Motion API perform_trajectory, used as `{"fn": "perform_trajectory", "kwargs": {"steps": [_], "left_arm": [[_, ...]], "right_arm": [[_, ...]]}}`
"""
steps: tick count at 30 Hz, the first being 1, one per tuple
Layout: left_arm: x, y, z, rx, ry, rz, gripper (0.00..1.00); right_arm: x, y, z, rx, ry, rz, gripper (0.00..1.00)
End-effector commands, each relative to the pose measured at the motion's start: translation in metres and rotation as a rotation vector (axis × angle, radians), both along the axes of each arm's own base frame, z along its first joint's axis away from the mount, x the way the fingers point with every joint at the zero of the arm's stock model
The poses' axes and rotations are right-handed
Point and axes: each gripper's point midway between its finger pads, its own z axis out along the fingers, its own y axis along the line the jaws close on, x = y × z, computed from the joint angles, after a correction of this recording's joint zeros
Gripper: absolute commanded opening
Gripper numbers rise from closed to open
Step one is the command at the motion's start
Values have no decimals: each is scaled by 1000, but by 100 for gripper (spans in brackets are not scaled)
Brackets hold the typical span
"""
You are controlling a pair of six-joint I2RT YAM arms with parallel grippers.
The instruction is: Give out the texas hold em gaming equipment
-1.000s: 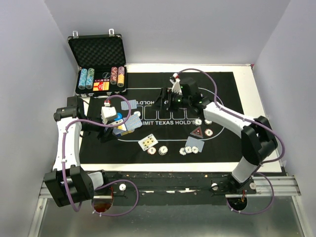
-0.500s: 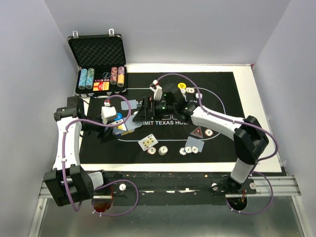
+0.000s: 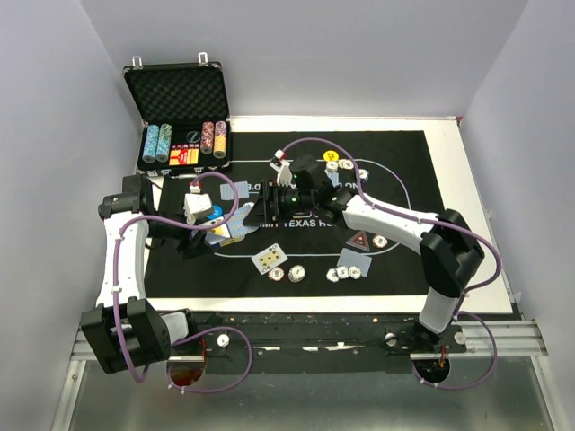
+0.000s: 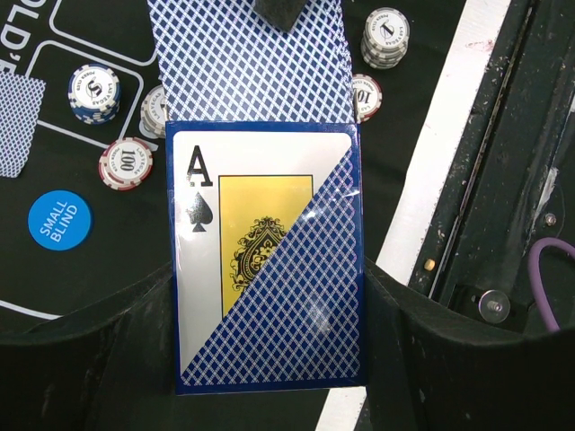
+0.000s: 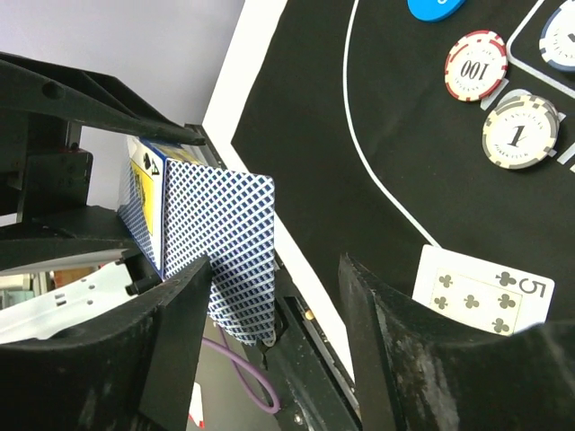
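Observation:
My left gripper [image 4: 269,359] is shut on a blue card box [image 4: 269,260] printed with the ace of spades, held above the mat's left part [image 3: 226,230]. Blue-backed cards [image 4: 247,63] stick out of its far end. My right gripper [image 5: 278,305] is open at that end [image 3: 262,206]; the cards [image 5: 225,233] hang in the gap, close to its left finger [image 5: 180,341]. The blue "SMALL BLIND" button [image 4: 58,220] and chips [image 4: 126,162] lie on the mat below. A dark red triangular marker [image 3: 358,241], a yellow button [image 3: 331,155] and chips [image 3: 290,272] lie farther right.
The black mat [image 3: 404,269] covers the table. The open metal case [image 3: 182,117] with chip stacks stands at the far left. Face-up cards [image 3: 269,258], with a five of clubs [image 5: 485,292], and blue-backed cards [image 3: 349,260] lie near the front. The table's white edge [image 4: 431,153] runs beside my left gripper.
My right arm has swung left from the far middle of the mat to the cards sticking out of the box. My left arm and the box have stayed put.

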Motion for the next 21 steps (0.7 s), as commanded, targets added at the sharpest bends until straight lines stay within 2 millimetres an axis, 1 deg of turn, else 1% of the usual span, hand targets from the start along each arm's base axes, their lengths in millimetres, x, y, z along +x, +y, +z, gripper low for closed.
{"fn": "perform_trajectory", "kwargs": {"steps": [1,7,9,10,14,17,21], "left_arm": [[-51,-22,17,-126,223,-9,12],[-50,-22,19,-129,222,-8,12],[-50,-22,19,-126,224,-8,12],[-50,-22,18,-126,225,-8,12],[-50,-22,18,-126,222,-8,12],[-50,-22,18,-125,227,-8,12],[-49,-22,18,-127,227,-8,12]], "right_arm": [[4,-7,1,-13,-2,-44,64],[7,-17,7,10,7,-70,56],[5,-18,7,12,21,-70,54],[7,-16,12,36,5,-71,53],[8,-20,17,50,8,-79,46],[8,-21,20,58,8,-82,45],[7,-23,26,74,16,-89,39]]}}
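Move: The top playing card, jutting from the card box that the left hand holds, lies between the right hand's half-open fingers, its middle about 2 cm to the left and level with the hand. On the table some 12 cm lower, the five of clubs is about 12 cm back and 3 cm to the right; the small blind button is roughly 12 cm to the left and 1 cm ahead. From the left hand the card is about 4 cm ahead and 6 cm to the right, roughly level. Rightward, away from the card box, the right hand draws off about 2 cm while rising about 1 cm, its fingers closing from about two-thirds open to under half around the jutting end. The upper finger, already on the card's back, drags the top card outward. The left hand stays put and keeps its hold on the box. ##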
